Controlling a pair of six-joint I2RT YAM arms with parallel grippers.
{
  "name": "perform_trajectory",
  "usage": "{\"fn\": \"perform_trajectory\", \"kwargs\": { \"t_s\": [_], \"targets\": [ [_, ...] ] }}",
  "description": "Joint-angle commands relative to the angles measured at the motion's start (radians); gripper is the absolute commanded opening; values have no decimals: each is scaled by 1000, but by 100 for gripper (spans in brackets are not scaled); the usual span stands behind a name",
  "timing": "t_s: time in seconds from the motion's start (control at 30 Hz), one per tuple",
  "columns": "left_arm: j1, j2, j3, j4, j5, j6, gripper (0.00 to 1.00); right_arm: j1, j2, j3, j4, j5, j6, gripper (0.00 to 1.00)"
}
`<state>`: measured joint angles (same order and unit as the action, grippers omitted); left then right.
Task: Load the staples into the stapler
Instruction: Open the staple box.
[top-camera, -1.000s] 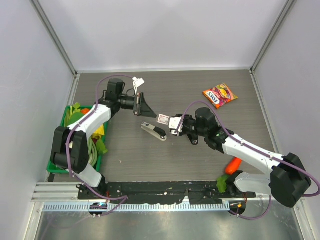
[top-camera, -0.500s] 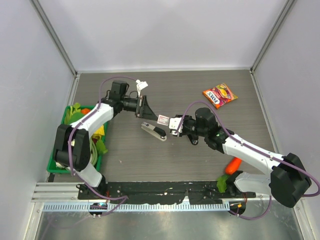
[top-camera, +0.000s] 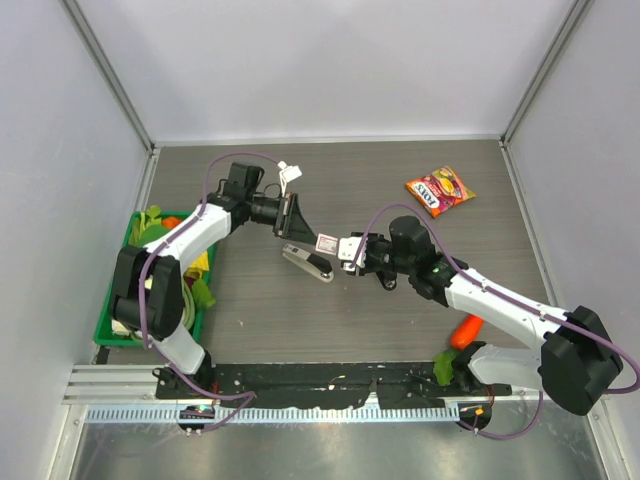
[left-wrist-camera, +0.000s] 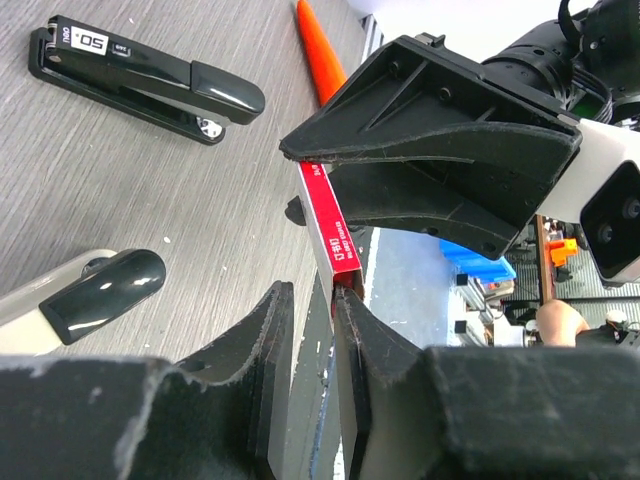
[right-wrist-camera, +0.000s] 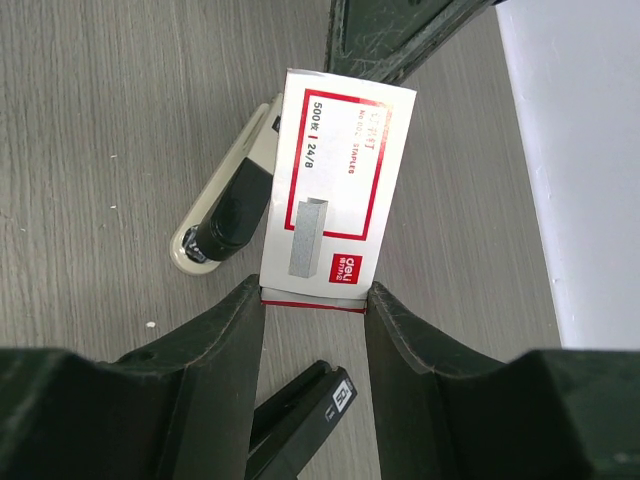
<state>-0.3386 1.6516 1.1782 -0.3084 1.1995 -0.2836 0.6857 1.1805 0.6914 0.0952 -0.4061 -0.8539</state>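
My right gripper is shut on the staples, a small white box with a red label, and holds it by its near end above the table. My left gripper faces it from the left, its jaws a narrow gap apart. The box's red edge reaches the tip of one left finger and does not sit in the gap. A cream and black stapler lies below the box. A black stapler lies close by.
An orange-red snack packet lies at the back right. A carrot rests beside the right arm. A green bin of vegetables stands along the left edge.
My left gripper has moved right, up to the staples box, and its jaws have narrowed. The right gripper and the box have stayed in place.
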Motion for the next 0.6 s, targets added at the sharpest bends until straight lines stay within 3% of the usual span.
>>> {"fn": "perform_trajectory", "kwargs": {
  "t_s": [0.0,0.1,0.2,0.57],
  "targets": [
    [-13,8,44,-41,-9,52,25,6,-19,25,31,-26,12,43],
    [-13,10,47,-46,-9,57,19,6,-19,25,29,-28,10,43],
    [-14,7,49,-49,-14,57,0,6,-19,23,25,-26,3,43],
    [36,-44,17,40,-11,-28,0,6,-32,-13,23,20,-62,43]
  ]
}}
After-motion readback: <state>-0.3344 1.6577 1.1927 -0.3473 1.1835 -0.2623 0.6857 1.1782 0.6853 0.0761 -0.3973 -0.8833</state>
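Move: The staple box, still held by my right hand, has its middle about 3 cm to the right of my left hand and 1 cm above it; from my right hand it lies some 3 cm left, 1 cm ahead and 1 cm down. The white stapler is on the table about 15 cm below my left hand, 3 cm ahead and 1 cm left, and the black stapler about 3 cm ahead and 15 cm right of it at table level. I shut my left fingers from roughly a quarter open to fully closed at the left end of the staple box, seeming to pinch the thin edge of its end. My left hand stays almost in place, then just starts easing forward and left by about half a centimetre, while my right hand keeps its grip on the other end, sinking about half a centimetre. ##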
